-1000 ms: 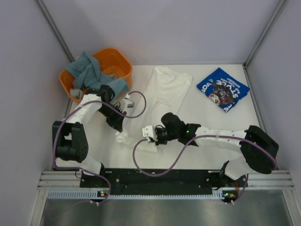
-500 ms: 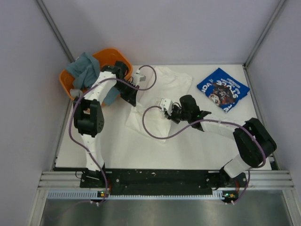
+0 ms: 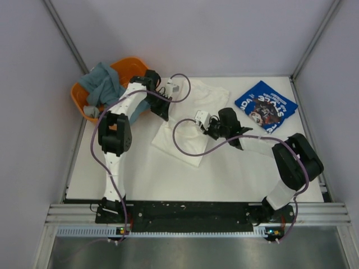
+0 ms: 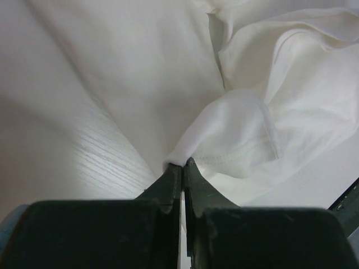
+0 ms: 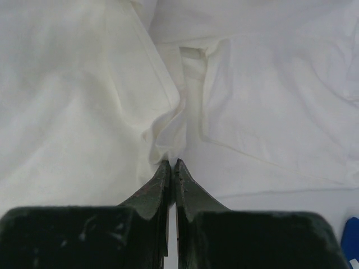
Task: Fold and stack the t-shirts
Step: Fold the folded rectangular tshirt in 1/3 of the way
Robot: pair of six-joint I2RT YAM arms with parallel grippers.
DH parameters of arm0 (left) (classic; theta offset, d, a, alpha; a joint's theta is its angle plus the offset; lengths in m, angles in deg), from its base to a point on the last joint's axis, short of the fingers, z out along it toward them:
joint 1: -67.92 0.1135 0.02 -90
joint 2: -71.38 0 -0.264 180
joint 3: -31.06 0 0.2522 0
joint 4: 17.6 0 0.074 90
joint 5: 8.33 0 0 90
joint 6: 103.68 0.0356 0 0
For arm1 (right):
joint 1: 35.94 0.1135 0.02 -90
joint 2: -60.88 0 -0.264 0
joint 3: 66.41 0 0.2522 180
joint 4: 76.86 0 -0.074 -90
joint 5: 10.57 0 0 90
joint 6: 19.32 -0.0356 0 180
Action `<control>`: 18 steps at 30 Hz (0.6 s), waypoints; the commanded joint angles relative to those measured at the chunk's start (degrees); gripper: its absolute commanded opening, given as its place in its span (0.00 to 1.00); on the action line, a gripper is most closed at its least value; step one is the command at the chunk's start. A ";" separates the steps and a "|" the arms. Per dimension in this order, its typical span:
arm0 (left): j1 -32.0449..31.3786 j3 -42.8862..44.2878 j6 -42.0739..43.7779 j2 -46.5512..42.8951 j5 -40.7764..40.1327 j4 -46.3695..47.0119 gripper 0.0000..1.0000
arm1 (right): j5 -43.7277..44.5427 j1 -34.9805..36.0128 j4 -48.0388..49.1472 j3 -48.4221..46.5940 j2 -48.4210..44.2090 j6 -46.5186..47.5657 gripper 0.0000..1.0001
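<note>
The white t-shirt (image 3: 182, 137) lies folded over on the table's middle, plain white side up; no print shows. My left gripper (image 3: 166, 115) is shut on a pinch of its cloth (image 4: 224, 134) at the shirt's left side. My right gripper (image 3: 208, 130) is shut on another fold of the same shirt (image 5: 168, 134) at its right side. The royal-blue t-shirt (image 3: 265, 106) with white lettering lies folded at the back right of the table; a corner of it shows in the right wrist view (image 5: 350, 244).
An orange basket (image 3: 130, 75) with grey-teal cloth (image 3: 104, 84) hanging out stands at the back left, close behind my left arm. Grey walls close the table on three sides. Purple cables loop over the white shirt.
Both grippers have carried the white shirt's near edge away from me toward the back, folding the shirt over itself. The blue shirt has not moved.
</note>
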 commanded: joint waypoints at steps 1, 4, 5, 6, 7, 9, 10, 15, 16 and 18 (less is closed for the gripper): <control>-0.20 2.25 -2.26 1.50 -1.63 3.30 0.00 | 1.10 -1.08 -0.32 -4.00 1.60 2.56 0.00; -0.20 2.25 -3.23 2.47 -2.51 4.35 0.00 | 3.73 -1.17 -1.64 -4.36 1.96 3.53 0.00; -0.20 2.25 -3.67 2.64 -2.86 4.88 0.00 | 4.70 -1.17 -2.25 -4.79 2.39 3.89 0.00; -0.20 2.43 -4.19 2.82 -3.21 5.67 0.00 | 6.36 -1.17 -3.48 -5.49 3.09 4.15 0.00; -0.20 2.60 -4.63 2.91 -3.21 6.29 0.00 | 7.51 -1.08 -4.36 -6.37 3.88 4.33 0.00; -0.20 2.69 -4.99 2.73 -2.60 8.30 0.12 | 9.70 -1.17 -6.47 -8.22 5.99 5.03 0.00; -0.28 2.69 -4.99 2.56 -2.16 9.01 0.25 | 11.02 -1.17 -6.83 -9.01 6.87 5.21 0.01; -0.37 5.93 -2.54 1.42 -3.12 10.07 0.48 | 20.26 -2.31 -7.27 -13.31 11.62 2.23 0.42; -0.37 6.64 -1.66 0.80 -3.39 9.98 0.48 | 20.17 -3.01 -7.27 -14.19 11.62 0.74 0.49; -0.55 7.09 1.24 -1.74 -3.13 9.90 0.49 | 18.60 -4.94 -7.70 -16.12 10.75 -3.56 0.53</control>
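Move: Both hands still pinch the corners of the white t-shirt's folded-over end. The left corner's laying spot is about 2 cm ahead of the left hand and 3 cm below, with the orange basket some 13 cm ahead and 25 cm left. The right corner's spot is about 5 cm ahead of the right hand, 4 cm right and 4 cm lower; the blue t-shirt lies roughly 13 cm ahead and 30 cm right of that hand. The left fingers lay their pinched corner down onto the shirt strip, sinking about 2.5 cm, then open to half and lift off, rising a little; that hand drifts some 4 cm forward throughout. The right hand draws its corner forward, right and down towards the strip's right edge, about 7 cm in all, rolling its left side down and turning clockwise, and its fingers open late, still low beside the cloth. ##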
